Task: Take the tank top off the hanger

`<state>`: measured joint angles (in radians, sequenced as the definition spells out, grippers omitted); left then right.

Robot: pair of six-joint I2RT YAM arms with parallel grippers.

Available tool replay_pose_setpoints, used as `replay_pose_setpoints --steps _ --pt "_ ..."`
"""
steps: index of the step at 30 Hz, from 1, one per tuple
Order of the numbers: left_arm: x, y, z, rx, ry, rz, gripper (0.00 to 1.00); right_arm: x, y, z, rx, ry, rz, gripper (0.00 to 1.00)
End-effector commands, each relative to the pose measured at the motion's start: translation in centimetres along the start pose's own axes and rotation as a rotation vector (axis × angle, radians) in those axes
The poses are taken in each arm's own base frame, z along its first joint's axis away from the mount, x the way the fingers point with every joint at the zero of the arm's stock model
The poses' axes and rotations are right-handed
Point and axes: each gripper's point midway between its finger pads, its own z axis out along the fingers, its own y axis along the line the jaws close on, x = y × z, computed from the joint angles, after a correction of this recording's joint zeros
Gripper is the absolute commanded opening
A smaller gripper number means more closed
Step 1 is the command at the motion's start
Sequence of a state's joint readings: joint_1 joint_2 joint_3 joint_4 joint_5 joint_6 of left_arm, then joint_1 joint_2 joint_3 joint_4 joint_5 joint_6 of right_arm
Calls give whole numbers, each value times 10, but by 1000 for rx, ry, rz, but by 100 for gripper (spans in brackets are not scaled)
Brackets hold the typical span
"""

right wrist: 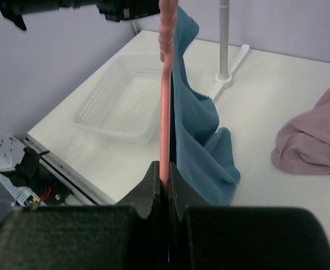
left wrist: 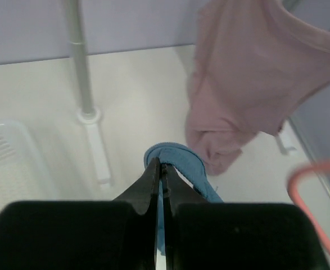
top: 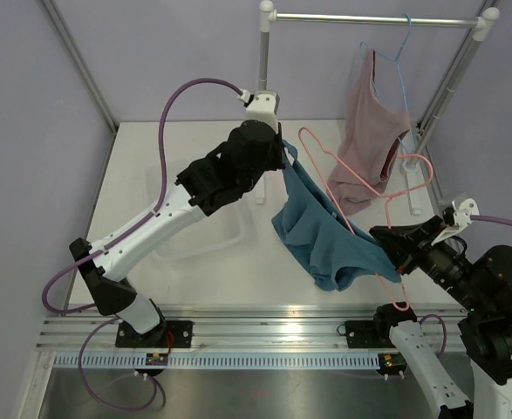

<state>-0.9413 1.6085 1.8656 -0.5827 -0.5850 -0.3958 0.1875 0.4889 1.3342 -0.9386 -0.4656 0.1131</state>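
The teal-blue tank top (top: 325, 236) hangs in the air between my two grippers, draped along the salmon-pink hanger (top: 404, 301). My left gripper (top: 283, 157) is shut on a shoulder strap of the tank top (left wrist: 181, 160) and holds it up; the strap loops over its tips (left wrist: 162, 165). My right gripper (top: 395, 249) is shut on the hanger's thin bar (right wrist: 165, 112), which rises straight from its jaws (right wrist: 166, 166). The tank top (right wrist: 201, 135) hangs to the right of that bar. Part of the hanger (left wrist: 316, 169) shows at the right of the left wrist view.
A dusty-pink top (top: 369, 140) hangs on a pale blue hanger (top: 399, 61) from the rail stand (top: 369, 16) at the back right; its hem rests on the table. A white perforated basket (right wrist: 125, 98) lies on the table under the left arm. Purple walls enclose the table.
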Motion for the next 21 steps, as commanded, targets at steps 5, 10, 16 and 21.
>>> replay_pose_setpoints --steps 5,10,16,21 --pt "35 -101 -69 728 9 -50 0 -90 11 30 -153 -490 23 0" --pt "80 -111 -81 786 58 32 0 -123 -6 43 -166 -737 69 0" --pt "124 -57 -37 420 151 41 0 -113 -61 58 157 -590 122 0" --pt "138 -39 -25 293 204 57 0 -63 -83 64 313 -233 116 0"
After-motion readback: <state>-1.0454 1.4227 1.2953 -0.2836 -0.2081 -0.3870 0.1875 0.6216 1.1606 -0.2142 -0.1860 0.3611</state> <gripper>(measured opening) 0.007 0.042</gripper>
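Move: Draping between the two hands, the blue tank top is still on the coral hanger. Its middle lies roughly 11 cm back, 11 cm right and 12 cm below the left hand, which pinches one edge; the hanger's free end is some 5 cm right, level fore-and-aft, and 4 cm above that hand. From the right hand, gripping the hanger, the tank top is about 6 cm ahead, 10 cm left, 12 cm down; the pink garment is some 27 cm ahead, 2 cm left, 8 cm lower. Pulling the hands apart, the left keeps its pinch on the tank top and draws it back, down and right by about 12 cm each way back and down, swinging clockwise, then eases a little forward and left while still sinking. The right hand keeps hold of the hanger and carries it some 10 cm forward towards the pink garment, then up about 9 cm, rolling its left side up and tilting its fingers upward. ##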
